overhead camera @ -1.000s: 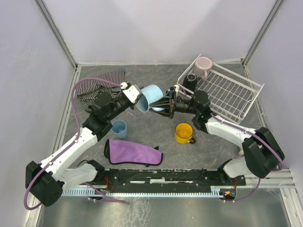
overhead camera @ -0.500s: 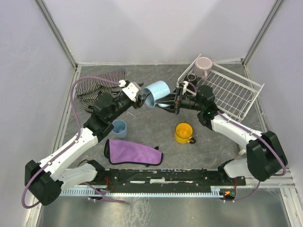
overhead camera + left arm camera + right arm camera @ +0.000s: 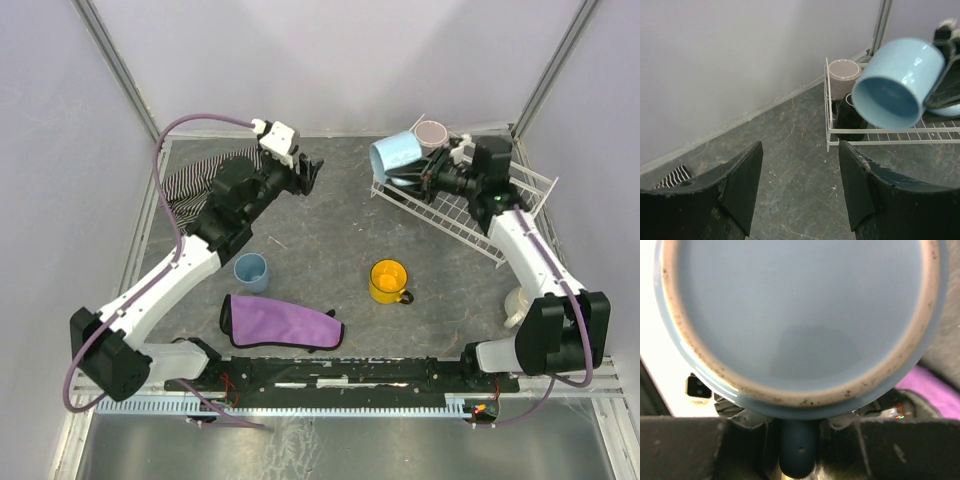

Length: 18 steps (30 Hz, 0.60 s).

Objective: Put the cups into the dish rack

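Note:
My right gripper (image 3: pixel 424 178) is shut on the handle of the light blue cup (image 3: pixel 394 152) and holds it tilted above the near-left end of the white wire dish rack (image 3: pixel 492 206). In the right wrist view the cup's underside (image 3: pixel 795 315) fills the frame, with its handle (image 3: pixel 797 452) pinched between the fingers. A pale pink cup (image 3: pixel 433 132) and a black cup (image 3: pixel 850 116) stand in the rack's far-left corner. My left gripper (image 3: pixel 311 172) hangs open and empty over the table, left of the rack. A yellow cup (image 3: pixel 388 281) and a dusty-blue cup (image 3: pixel 250 271) stand on the table.
A purple cloth (image 3: pixel 280 322) lies near the front, and a striped cloth (image 3: pixel 195 183) lies at the back left under the left arm. A cream-white round shape (image 3: pixel 519 300) shows by the right arm near the right wall. Walls close in the table on three sides.
The left gripper opened, let go of the light blue cup and moved a little toward the back wall. The right gripper carried the cup rightward and away, over the rack.

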Each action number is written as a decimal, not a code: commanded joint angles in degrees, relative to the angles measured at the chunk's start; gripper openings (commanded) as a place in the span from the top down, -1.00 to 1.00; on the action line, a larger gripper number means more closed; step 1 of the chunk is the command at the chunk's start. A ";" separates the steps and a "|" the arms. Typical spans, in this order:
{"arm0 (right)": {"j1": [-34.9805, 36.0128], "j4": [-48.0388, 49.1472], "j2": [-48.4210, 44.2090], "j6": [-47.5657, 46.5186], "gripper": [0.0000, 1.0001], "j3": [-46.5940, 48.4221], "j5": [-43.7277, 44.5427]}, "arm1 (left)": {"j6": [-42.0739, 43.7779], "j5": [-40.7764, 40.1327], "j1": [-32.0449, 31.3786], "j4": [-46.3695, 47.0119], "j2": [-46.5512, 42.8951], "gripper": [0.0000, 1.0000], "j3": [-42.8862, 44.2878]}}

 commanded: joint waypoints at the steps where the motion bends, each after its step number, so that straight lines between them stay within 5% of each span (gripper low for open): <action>1: -4.66 -13.70 0.02 -21.30 0.99 13.28 -2.73 | -7.30 -0.61 0.68 -8.66 4.73 -0.35 6.83; 5: -8.40 -31.75 4.79 -38.70 0.99 22.98 1.70 | -9.85 -0.15 0.75 -13.19 8.73 -0.41 10.45; 7: -10.02 -39.64 7.24 -46.30 0.99 28.57 5.79 | -11.30 -0.12 0.90 -16.57 11.00 -0.99 12.61; 11: -11.73 -55.09 12.85 -60.73 0.99 41.64 18.15 | -14.53 1.35 1.36 -21.23 14.48 -0.98 15.65; 18: -12.98 -62.05 18.83 -69.76 0.99 52.21 32.92 | -16.57 2.90 1.82 -23.20 16.28 -0.98 17.20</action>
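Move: Ahead of the right hand, which holds the light blue cup by its handle, the free rack space beside the loaded cups lies about 12 cm farther out, 16 cm to its right and 23 cm below. The black mug stands in the rack some 10 cm ahead and 3 cm right, the pink cup about 16 cm ahead and 10 cm right, both roughly 23 cm lower. From the left hand that free space is about 11 cm ahead, 35 cm right and 29 cm down. Swinging about 15 cm to its right and 7 cm forward over the rack, the right hand keeps its grip on the light blue cup's handle, lifts slightly, then sinks about 5 cm while rolling some 50 degrees so the fingers point steeply down. The empty left hand drops about 10 cm, edging forward and right, tips downward and opens fully. ##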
